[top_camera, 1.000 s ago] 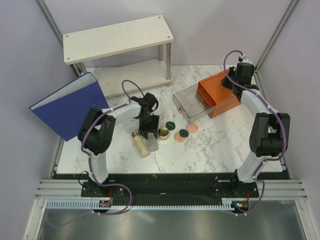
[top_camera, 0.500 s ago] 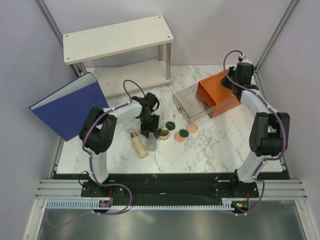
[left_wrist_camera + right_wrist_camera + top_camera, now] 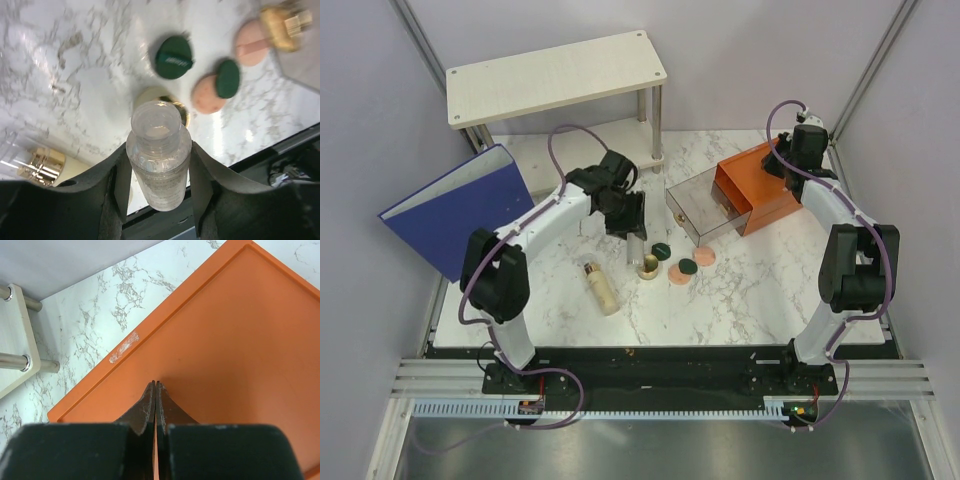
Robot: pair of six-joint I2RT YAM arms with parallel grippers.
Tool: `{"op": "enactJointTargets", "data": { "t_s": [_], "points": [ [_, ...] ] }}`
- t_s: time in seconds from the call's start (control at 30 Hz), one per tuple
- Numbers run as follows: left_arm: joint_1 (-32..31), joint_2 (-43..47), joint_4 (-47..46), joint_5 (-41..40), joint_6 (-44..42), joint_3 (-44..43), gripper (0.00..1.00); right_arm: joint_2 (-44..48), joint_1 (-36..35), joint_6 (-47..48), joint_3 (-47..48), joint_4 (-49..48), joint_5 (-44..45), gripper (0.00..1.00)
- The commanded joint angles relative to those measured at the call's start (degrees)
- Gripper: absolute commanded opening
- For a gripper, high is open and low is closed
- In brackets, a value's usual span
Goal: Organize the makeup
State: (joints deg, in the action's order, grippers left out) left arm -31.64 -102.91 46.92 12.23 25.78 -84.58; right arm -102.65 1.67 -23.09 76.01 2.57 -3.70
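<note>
My left gripper (image 3: pixel 631 230) is shut on the clear bottle (image 3: pixel 636 248), which hangs above the marble next to the round gold jar (image 3: pixel 647 268). In the left wrist view the clear bottle (image 3: pixel 159 160) is pinched between both fingers of the left gripper (image 3: pixel 159 167), its capped neck pointing up toward the camera. Two dark green discs (image 3: pixel 661 249) (image 3: pixel 687 267) and two peach discs (image 3: pixel 675 273) (image 3: pixel 705 257) lie to the right. The beige bottle (image 3: pixel 600 286) lies on its side. My right gripper (image 3: pixel 155 384) is shut and empty just over the orange box (image 3: pixel 240 330).
The orange box (image 3: pixel 760 185) stands at the back right with a clear drawer (image 3: pixel 698 210) pulled out toward the discs. A blue binder (image 3: pixel 460 210) leans at the left. A white two-tier shelf (image 3: pixel 555 75) stands at the back.
The left gripper closed on the clear bottle, lifted it off the table and carried it back and slightly right. The right arm has not moved.
</note>
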Motion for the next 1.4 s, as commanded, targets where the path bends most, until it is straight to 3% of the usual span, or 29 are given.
{"op": "enactJointTargets", "data": {
  "t_s": [0.0, 0.17, 0.43, 0.67, 0.9, 1.37],
  "points": [
    [-0.3, 0.6, -1.1, 5.8, -0.6, -11.6, 0.02, -6.5, -0.3, 2.0, -4.2, 17.4, 0.4, 0.00],
    [-0.3, -10.4, -1.2, 14.6, -0.6, -29.7, 0.02, -6.9, -0.3, 2.2, -4.0, 17.4, 0.2, 0.00],
    [-0.8, -27.1, -2.7, 20.4, 3.4, -54.9, 0.02, -7.0, -0.3, 2.4, -4.2, 17.5, 0.1, 0.00],
    [-3.7, -31.5, -9.5, 23.8, 7.7, -55.3, 0.03, -7.0, -0.3, 2.6, -4.3, 17.4, -0.1, 0.00],
    [-5.6, -33.8, -10.8, 23.9, 8.2, -55.3, 0.16, -7.6, -0.3, 2.5, -4.2, 17.5, -0.8, 0.00],
    [-6.5, -34.7, -11.0, 16.8, 6.0, -54.8, 0.29, -7.7, -0.3, 2.6, -4.4, 17.4, -1.6, 0.00]
  ]
}}
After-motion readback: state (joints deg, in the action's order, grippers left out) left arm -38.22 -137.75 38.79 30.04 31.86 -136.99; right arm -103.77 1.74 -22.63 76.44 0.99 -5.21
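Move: The left gripper already holds the clear bottle. The open clear drawer it is going to lies about 8 cm ahead, 18 cm to the right and 7 cm below it. The orange cabinet stands some 12 cm ahead and 29 cm right; the gold cup is about 7 cm back and 3 cm right, the green puff 4 cm back and 6 cm right. From the right gripper, the drawer is roughly 10 cm back, 18 cm left and 11 cm lower. Carry the clear bottle in the left gripper rightward and forward to above the open drawer, about 20 cm right in all, arching up some 13 cm, then sinking about 6 cm and easing back slightly as it nears the spot. Swing the fingertips out to the right by roughly 30 degrees on the way and keep the grip unchanged. ##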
